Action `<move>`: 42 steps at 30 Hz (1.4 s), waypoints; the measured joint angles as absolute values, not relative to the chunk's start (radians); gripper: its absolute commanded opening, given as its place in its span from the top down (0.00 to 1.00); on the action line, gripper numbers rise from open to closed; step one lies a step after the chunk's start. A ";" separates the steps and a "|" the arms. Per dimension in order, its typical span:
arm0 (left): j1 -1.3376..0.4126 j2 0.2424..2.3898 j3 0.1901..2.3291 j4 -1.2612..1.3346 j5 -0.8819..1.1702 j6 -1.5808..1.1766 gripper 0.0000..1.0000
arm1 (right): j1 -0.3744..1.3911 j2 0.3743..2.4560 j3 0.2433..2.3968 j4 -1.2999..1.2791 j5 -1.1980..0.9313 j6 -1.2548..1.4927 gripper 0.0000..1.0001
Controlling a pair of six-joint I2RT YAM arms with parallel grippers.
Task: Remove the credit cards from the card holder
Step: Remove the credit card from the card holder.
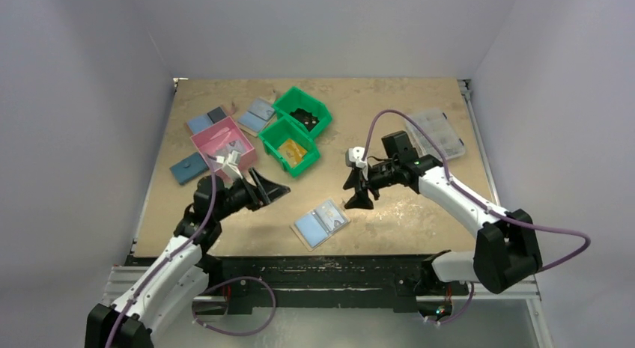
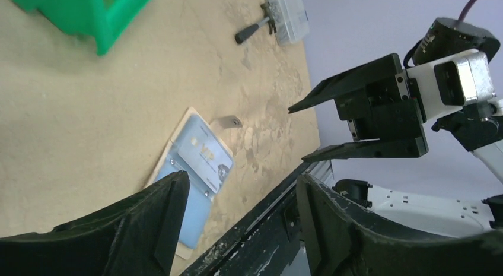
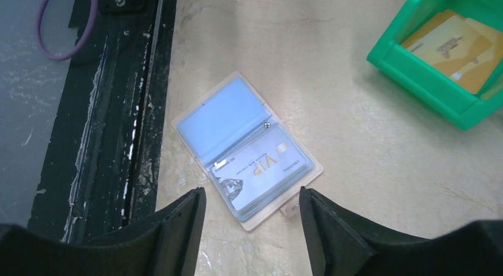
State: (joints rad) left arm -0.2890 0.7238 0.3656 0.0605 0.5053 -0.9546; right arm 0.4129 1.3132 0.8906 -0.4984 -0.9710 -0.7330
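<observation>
The card holder lies open and flat near the table's front edge, beige outside with light-blue sleeves. A pale card marked VIP sits in its stacked sleeves. Yellow-orange credit cards lie in a green bin. My right gripper hangs open just above and right of the holder, touching nothing. Left of the holder my left gripper is open and empty, pointing toward the right gripper.
Two green bins and a pink box stand at the back left. Flat blue wallets lie round the pink box. A clear plastic organiser sits at the back right. A black rail runs along the front edge.
</observation>
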 measured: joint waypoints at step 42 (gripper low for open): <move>-0.892 1.376 0.132 0.900 -0.067 -1.238 0.67 | 0.626 1.637 0.967 -0.456 -0.610 -0.687 0.99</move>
State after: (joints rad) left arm -0.8925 1.3758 0.1318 0.8997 -0.0669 -1.2385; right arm 0.6258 1.6375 0.9668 -0.4564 -0.6098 -0.6872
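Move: The open card holder lies about 12 cm right and 4 cm back of the left hand, some 15 cm below; its credit card is 15 cm right and 1 cm back. From the right hand that card is about 5 cm left, level fore and aft, 13 cm down. The holder's metal tab is roughly 4 cm ahead and 4 cm right of the card; the green box stands 25 cm straight ahead of the left hand. Bring the left gripper down about 11 cm and to the right over the card holder's hinge, drawing back a little first, and narrow its fingers to a part-open gap. Meanwhile sink the right hand some 10 cm, drifting slightly left, tipping its fingers steeper and shutting them fully just over the card's outer edge. ##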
